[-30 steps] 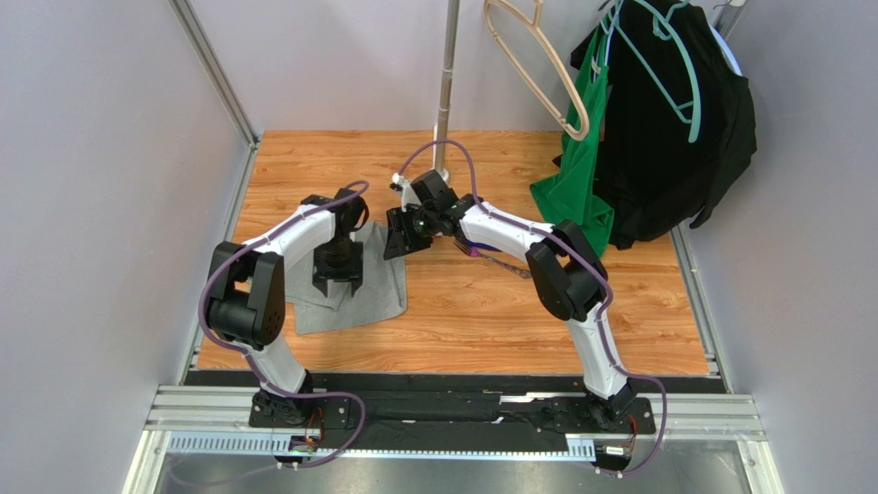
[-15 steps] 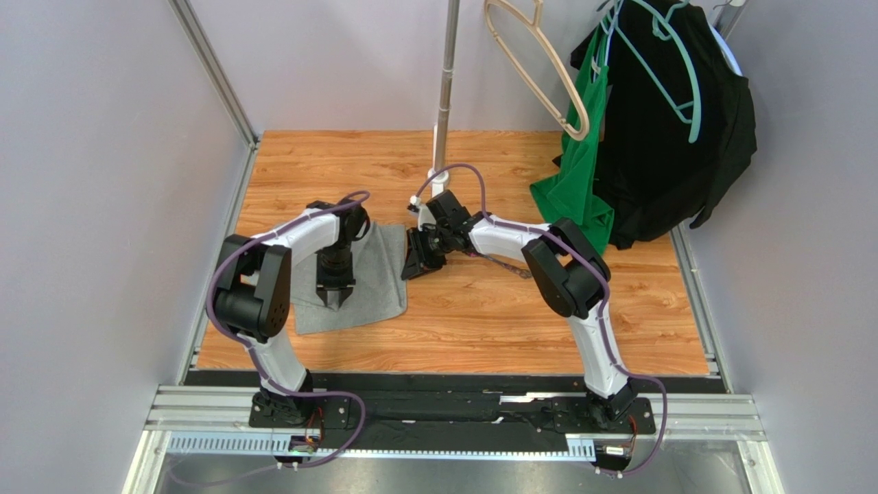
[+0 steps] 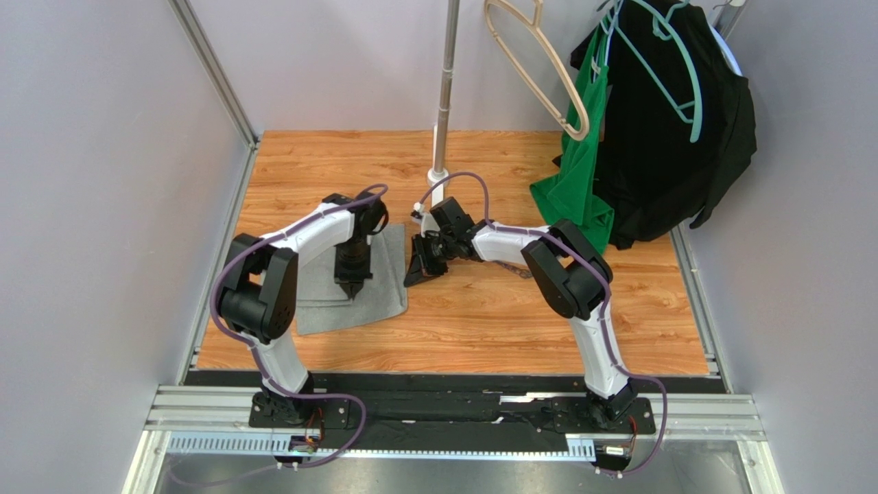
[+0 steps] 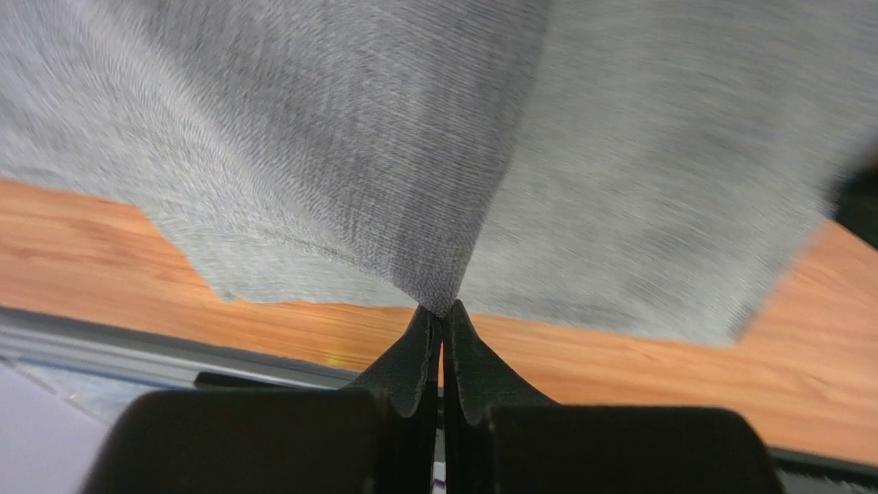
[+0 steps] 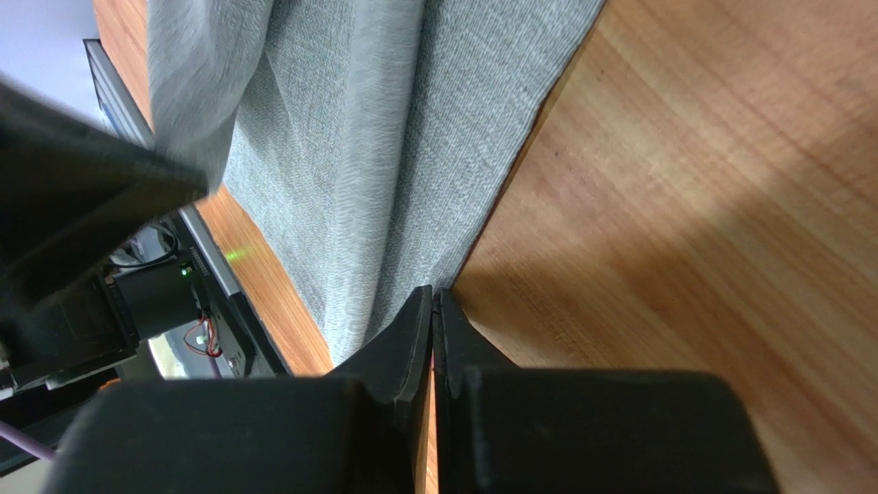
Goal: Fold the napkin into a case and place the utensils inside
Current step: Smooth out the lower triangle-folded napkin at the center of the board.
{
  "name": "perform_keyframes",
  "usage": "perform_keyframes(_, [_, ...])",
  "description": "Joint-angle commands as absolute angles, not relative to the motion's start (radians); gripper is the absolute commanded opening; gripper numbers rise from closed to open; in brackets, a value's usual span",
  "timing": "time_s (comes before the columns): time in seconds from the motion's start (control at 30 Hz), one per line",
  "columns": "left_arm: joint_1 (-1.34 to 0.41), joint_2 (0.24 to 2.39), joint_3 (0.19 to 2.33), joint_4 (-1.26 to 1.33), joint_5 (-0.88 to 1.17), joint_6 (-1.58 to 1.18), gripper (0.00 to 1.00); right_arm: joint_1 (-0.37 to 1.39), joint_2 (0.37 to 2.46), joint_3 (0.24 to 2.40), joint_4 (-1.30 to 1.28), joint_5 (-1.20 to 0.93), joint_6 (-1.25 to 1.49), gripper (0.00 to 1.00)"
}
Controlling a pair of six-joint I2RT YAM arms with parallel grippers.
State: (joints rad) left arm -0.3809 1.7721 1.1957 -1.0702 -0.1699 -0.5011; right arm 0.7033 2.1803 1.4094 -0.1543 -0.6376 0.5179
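The grey napkin lies partly folded over at the left of the wooden table. My left gripper points down onto its middle. In the left wrist view the left gripper is shut on a small peak of the napkin. My right gripper sits at the cloth's right edge. In the right wrist view the right gripper is shut, its tips pinching the very edge of the napkin. A slim utensil shows beside the right forearm, the rest of the utensils hidden.
A metal pole stands at the back centre. A beige hanger, a green garment and a black garment hang at the back right. Grey walls close in the left and right sides.
Both grippers have gone from open to shut. The left one slid right over the napkin and pinched it. The right one came down to the napkin's right edge.
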Motion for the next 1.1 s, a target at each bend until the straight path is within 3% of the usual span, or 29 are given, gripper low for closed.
perform_keyframes(0.0, [-0.469, 1.729, 1.285, -1.103, -0.028, -0.558, 0.00, 0.709, 2.143, 1.388, -0.141, -0.615, 0.537, 0.03])
perform_keyframes(0.63, [-0.629, 1.913, 1.411, -1.085, 0.060, -0.626, 0.00, 0.712, 2.160, 1.390, -0.146, -0.617, 0.545, 0.00])
perform_keyframes(1.07, [-0.646, 1.920, 1.356, -0.977, 0.228, -0.653, 0.00, 0.712, 2.163, 1.390, -0.160, -0.598, 0.540, 0.00])
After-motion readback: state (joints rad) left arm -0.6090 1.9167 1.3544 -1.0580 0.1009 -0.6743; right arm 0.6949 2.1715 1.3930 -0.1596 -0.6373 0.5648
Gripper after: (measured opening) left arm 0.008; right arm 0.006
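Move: The left gripper holds the napkin's flap tip just above the base layer. The napkin's near right corner, where the tip is to go, lies about 13 cm to its right, 3 cm back and 3 cm lower. The right gripper's pinch on the right edge is some 13 cm right and 3 cm ahead, and the near left corner about 13 cm left and 9 cm back. From the right gripper, the near right corner is roughly 6 cm straight back. Keep the left fingers shut on the flap tip and sweep it about 12 cm to the right, towards the near right corner: quickly at first, arching up some 2 cm and sinking back, then slowly, rolling until the fingers point nearly straight down. Meanwhile hold the right gripper still, its pinch on the right edge kept as an anchor. ##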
